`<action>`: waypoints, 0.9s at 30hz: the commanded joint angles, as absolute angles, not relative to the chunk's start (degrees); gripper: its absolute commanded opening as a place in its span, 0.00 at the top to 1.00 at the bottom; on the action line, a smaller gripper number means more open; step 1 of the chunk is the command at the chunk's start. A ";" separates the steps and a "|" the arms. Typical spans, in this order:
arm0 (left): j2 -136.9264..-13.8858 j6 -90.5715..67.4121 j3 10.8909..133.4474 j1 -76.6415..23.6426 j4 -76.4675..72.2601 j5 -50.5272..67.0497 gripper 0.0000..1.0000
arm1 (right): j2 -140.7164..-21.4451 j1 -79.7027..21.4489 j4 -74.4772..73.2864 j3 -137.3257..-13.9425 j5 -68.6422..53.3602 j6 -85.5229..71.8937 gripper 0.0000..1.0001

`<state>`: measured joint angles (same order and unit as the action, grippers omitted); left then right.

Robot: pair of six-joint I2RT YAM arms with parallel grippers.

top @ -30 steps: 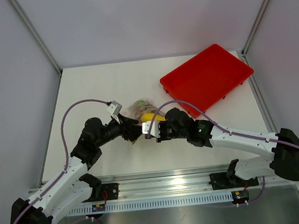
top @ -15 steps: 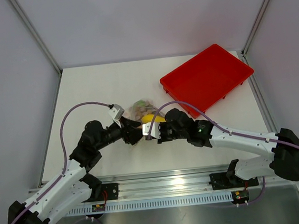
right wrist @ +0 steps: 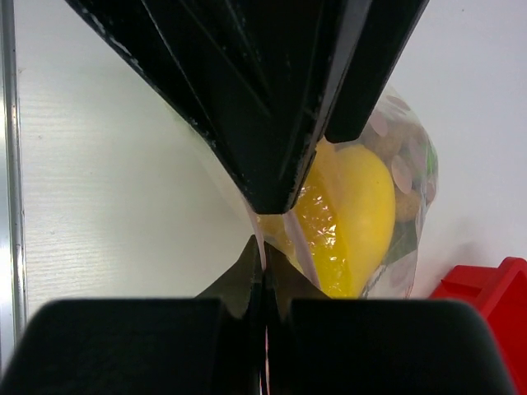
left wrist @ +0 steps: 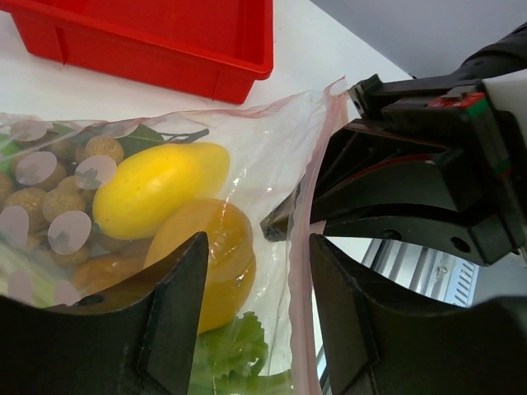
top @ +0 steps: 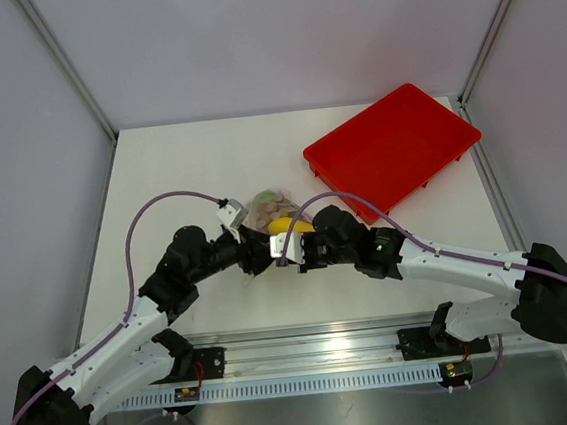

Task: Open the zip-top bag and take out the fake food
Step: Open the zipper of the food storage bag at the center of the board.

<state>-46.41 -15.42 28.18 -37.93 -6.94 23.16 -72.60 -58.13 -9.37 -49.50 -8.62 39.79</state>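
Note:
The zip-top bag [top: 266, 208] lies mid-table, clear, with a pink zip strip [left wrist: 300, 271] along its mouth. Inside it is the fake food: a yellow fruit [left wrist: 160, 186], an orange piece [left wrist: 207, 255], a green celery stalk [left wrist: 235, 354] and tan balls [left wrist: 49, 202]. My right gripper [right wrist: 263, 257] is shut on one lip of the bag's mouth. My left gripper [left wrist: 257, 317] is open, its fingers either side of the zip strip and the near bag wall, with gaps on both sides. In the top view the two grippers [top: 272, 248] meet at the bag's near end.
A red tray [top: 393, 147] sits at the back right, just beyond the bag; its wall [left wrist: 165, 49] shows in the left wrist view. The right arm's fingers [left wrist: 362, 206] fill the space to the right of the bag's mouth.
My left arm has pushed right, further onto the bag's mouth, and its jaws have narrowed around the zip strip. The right gripper has kept its hold and stayed put.

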 commanded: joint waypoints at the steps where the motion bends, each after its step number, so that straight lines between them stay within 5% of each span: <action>1: -48.07 -13.62 31.38 -38.50 -7.74 21.10 0.46 | -71.63 -58.45 -7.74 -52.38 -9.40 39.73 1.00; 6: -50.09 -12.75 32.78 -39.20 -6.07 20.22 0.58 | -71.46 -58.45 -8.00 -52.38 -9.58 39.55 1.00; 12: -50.89 -11.87 34.19 -39.37 -4.30 16.61 0.98 | -71.89 -58.45 -9.23 -53.08 -10.98 39.46 1.00; 27: -40.97 -9.58 30.59 -39.29 -6.24 -4.04 1.00 | -81.38 -58.45 -23.11 -61.35 -21.27 41.13 1.00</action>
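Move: The zip edge of the food bag passes between my half-open left fingers, about 1 cm back and 1 cm right of the hand point. My right hand pinches this mouth too; the stretch my left goes for lies some 3 cm to that hand's left and 3 cm up. From my left hand, the orange fruit lies about 4 cm ahead, 2 right and 11 down, the yellow mango about 8 ahead, 4 right and 13 down. I dip my left hand a centimetre while its fingers shut on the zip edge, then pull that edge forward and left, some 6 cm in all, rising late and turning about 20 degrees counter-clockwise. My right hand keeps its pinch and draws its own part of the rim back, left and down, roughly 3 cm, so the two pull apart. ##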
